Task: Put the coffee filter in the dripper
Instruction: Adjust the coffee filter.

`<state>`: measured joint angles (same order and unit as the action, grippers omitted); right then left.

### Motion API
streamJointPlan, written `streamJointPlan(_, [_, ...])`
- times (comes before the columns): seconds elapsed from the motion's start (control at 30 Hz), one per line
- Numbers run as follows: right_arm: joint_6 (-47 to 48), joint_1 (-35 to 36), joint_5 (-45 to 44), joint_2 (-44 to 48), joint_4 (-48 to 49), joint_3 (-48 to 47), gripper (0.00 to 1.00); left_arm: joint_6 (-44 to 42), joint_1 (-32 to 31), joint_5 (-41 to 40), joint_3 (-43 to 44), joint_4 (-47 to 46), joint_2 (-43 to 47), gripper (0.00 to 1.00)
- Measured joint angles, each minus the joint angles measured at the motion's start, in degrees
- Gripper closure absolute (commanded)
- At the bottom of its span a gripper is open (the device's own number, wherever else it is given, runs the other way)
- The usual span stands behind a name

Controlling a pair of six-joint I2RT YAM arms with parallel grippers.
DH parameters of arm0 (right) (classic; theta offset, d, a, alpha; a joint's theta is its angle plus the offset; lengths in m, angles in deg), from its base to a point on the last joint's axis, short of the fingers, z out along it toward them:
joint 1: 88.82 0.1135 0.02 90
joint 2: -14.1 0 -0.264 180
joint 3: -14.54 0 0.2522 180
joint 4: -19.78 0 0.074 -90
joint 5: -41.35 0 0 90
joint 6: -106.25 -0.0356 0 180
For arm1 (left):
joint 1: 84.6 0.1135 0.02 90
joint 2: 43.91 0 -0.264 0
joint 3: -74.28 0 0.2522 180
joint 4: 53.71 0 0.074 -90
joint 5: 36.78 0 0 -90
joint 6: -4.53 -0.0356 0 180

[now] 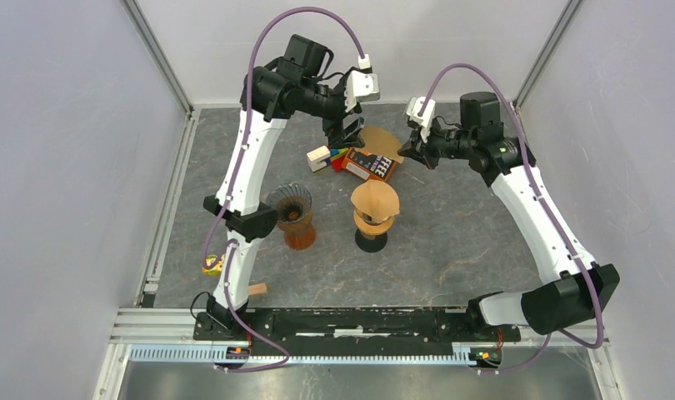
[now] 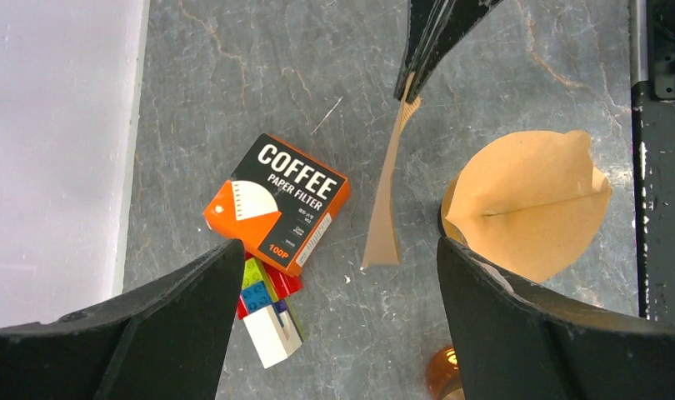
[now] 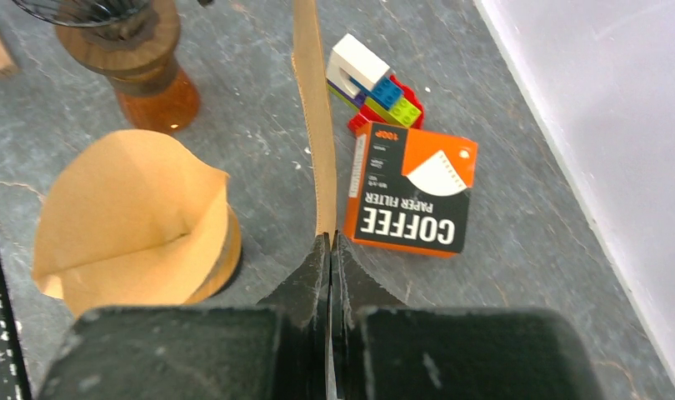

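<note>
A flat brown coffee filter hangs edge-on above the table, with my right gripper shut on one end of it. My left gripper stands open facing it. The filter's free end reaches toward the gap between the left fingers and touches neither. The dripper, a dark cone on a wooden collar over an amber base, stands empty at the table's left-middle, also in the right wrist view. A second filter sits opened in a wooden holder beside it.
An orange and black coffee filter box lies under the grippers, with a clump of toy bricks at its left. A small wooden block and a yellow object lie near the left arm's base.
</note>
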<state>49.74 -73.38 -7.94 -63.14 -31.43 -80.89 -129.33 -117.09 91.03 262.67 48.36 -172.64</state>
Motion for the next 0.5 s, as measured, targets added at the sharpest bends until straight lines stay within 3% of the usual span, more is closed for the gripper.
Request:
streamJointPlan(0.1, [-1.4, 0.7, 2.0, -0.4, 0.7, 0.0, 1.00, -0.5, 0.0, 1.8, 0.0, 0.1, 0.0, 0.23])
streamJointPlan(0.23, [-2.8, 1.2, 3.8, -0.6, 1.1, 0.0, 1.00, -1.5, 0.0, 5.2, 0.0, 0.8, 0.0, 0.51])
streamJointPlan(0.43, [-4.4, 1.7, 5.9, -0.6, 2.5, 0.0, 1.00, -2.8, 0.0, 7.9, 0.0, 1.4, 0.0, 0.78])
streamJointPlan(0.5, [-5.2, 1.7, 6.6, -0.6, 3.2, 0.0, 0.96, -2.8, 0.0, 8.1, 0.0, 1.5, 0.0, 0.89])
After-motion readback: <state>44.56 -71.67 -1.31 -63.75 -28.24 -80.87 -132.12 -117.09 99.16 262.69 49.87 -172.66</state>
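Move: The coffee filter, pinched by the right fingers at one corner, has its middle some 5 cm right of the left hand, 2 cm back and 3 cm lower; from the right hand that is about 5 cm left and 2 cm farther out. From the left hand, the coffee box lies about 12 cm ahead, 4 cm right and 32 cm below; the filled dripper 8 cm back, 4 cm right, 22 cm below; the ribbed dripper 8 cm back, 15 cm left, 16 cm below. Back by about 2 cm and slightly to the right, the left hand eases in on the filter's free end, turning a little clockwise, while its wide-open fingers close most of the way around the paper. The right hand, keeping its pinch, carries the filter about 3 cm left towards them, drifting back and a bit up. ##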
